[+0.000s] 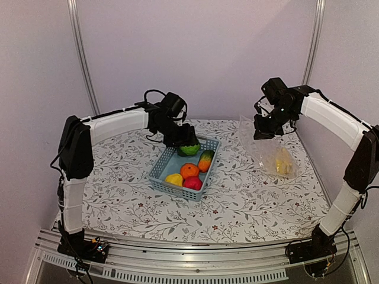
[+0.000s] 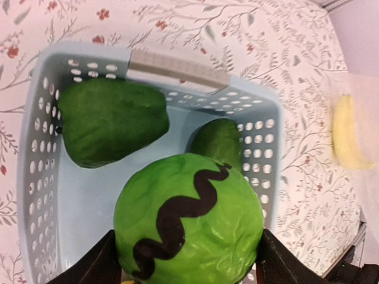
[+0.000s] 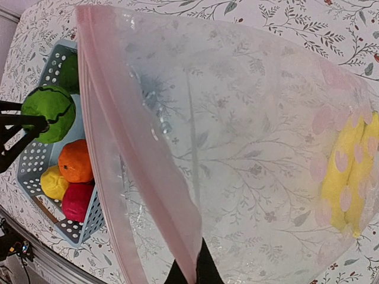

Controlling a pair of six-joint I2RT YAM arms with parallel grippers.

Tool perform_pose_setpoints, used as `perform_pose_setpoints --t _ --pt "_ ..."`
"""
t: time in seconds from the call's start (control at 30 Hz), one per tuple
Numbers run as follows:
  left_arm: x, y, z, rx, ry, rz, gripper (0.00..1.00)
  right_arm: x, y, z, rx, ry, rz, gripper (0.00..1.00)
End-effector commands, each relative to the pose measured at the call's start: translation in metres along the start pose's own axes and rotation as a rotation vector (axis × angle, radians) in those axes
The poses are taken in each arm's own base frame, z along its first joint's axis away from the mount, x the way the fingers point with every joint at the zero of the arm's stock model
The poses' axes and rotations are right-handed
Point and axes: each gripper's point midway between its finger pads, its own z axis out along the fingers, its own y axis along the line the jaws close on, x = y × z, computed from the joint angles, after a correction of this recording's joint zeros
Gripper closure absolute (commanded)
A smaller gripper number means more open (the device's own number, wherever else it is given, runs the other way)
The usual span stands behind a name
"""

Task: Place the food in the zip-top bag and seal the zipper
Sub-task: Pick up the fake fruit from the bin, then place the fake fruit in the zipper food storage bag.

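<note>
My left gripper [image 1: 187, 144] is shut on the green striped melon [image 2: 189, 216] and holds it over the far end of the blue-grey basket [image 1: 159, 170]. The green pepper [image 2: 109, 121] and the mango [image 1: 206, 160] lie under it in the basket. The orange [image 1: 189, 170], red apple [image 1: 192, 183] and a yellow fruit [image 1: 174, 179] lie at the near end. My right gripper [image 3: 192, 273] is shut on the pinkish zipper [image 3: 136, 148] and holds the mouth of the clear zip-top bag [image 1: 269, 148] up. The banana [image 3: 349, 171] lies inside the bag at its bottom.
The flower-patterned table cloth [image 1: 237, 201] covers the table. The basket stands left of centre and the bag hangs and rests at the right. Walls close in behind and on both sides. The metal rail [image 1: 189, 251] runs along the near edge.
</note>
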Motion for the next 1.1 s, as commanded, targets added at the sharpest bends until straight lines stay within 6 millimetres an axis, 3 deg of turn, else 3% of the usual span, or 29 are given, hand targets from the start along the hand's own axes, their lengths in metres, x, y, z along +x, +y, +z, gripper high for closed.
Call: perform_pose_setpoints --t 0.0,0.17,0.5,0.73,0.9,1.07 --pt "-0.035 -0.063 -0.078 0.213 -0.173 0.09 0.38 -0.004 0.008 -0.009 -0.028 -0.019 -0.003 1.0" --pt "-0.047 -0.129 -0.128 0.509 -0.344 0.197 0.4 -0.01 0.014 -0.01 -0.044 -0.022 -0.003 1.0" --pt "-0.022 -0.219 -0.136 0.834 -0.357 0.37 0.42 -0.016 0.028 -0.013 -0.077 -0.012 -0.014 1.0" --pt "-0.014 -0.223 -0.094 0.793 -0.302 0.297 0.45 -0.014 0.035 -0.018 -0.102 0.005 -0.013 1.0" --pt "-0.008 -0.202 -0.049 0.665 -0.235 0.223 0.47 -0.014 0.036 -0.029 -0.103 -0.008 -0.005 1.0" --pt "-0.014 -0.183 -0.024 0.556 -0.214 0.152 0.48 -0.012 0.036 -0.035 -0.106 -0.015 0.01 1.0"
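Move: From the left gripper, which already holds the watermelon over the bin, the bag's open mouth is about 19 cm right, 2 back and 8 higher. The right gripper pinching its rim is some 23 cm right, 6 back and 9 up; the bananas in the bag lie about 35 right, 3 back and 10 below. The mango is 6 right, 2 back and 8 below. From the right gripper the watermelon is about 23 cm left, 6 ahead and 9 lower. Keep the left gripper's hold on the watermelon and lift it steeply, about 20 cm, out of the bin, then swing it some 16 cm right and a little back, sinking again towards the bag mouth. Tilt the fingertips up and out towards the bag, with some clockwise turn. Keep the right gripper shut on the rim, raising it slightly and shifting it left to meet the fruit. ##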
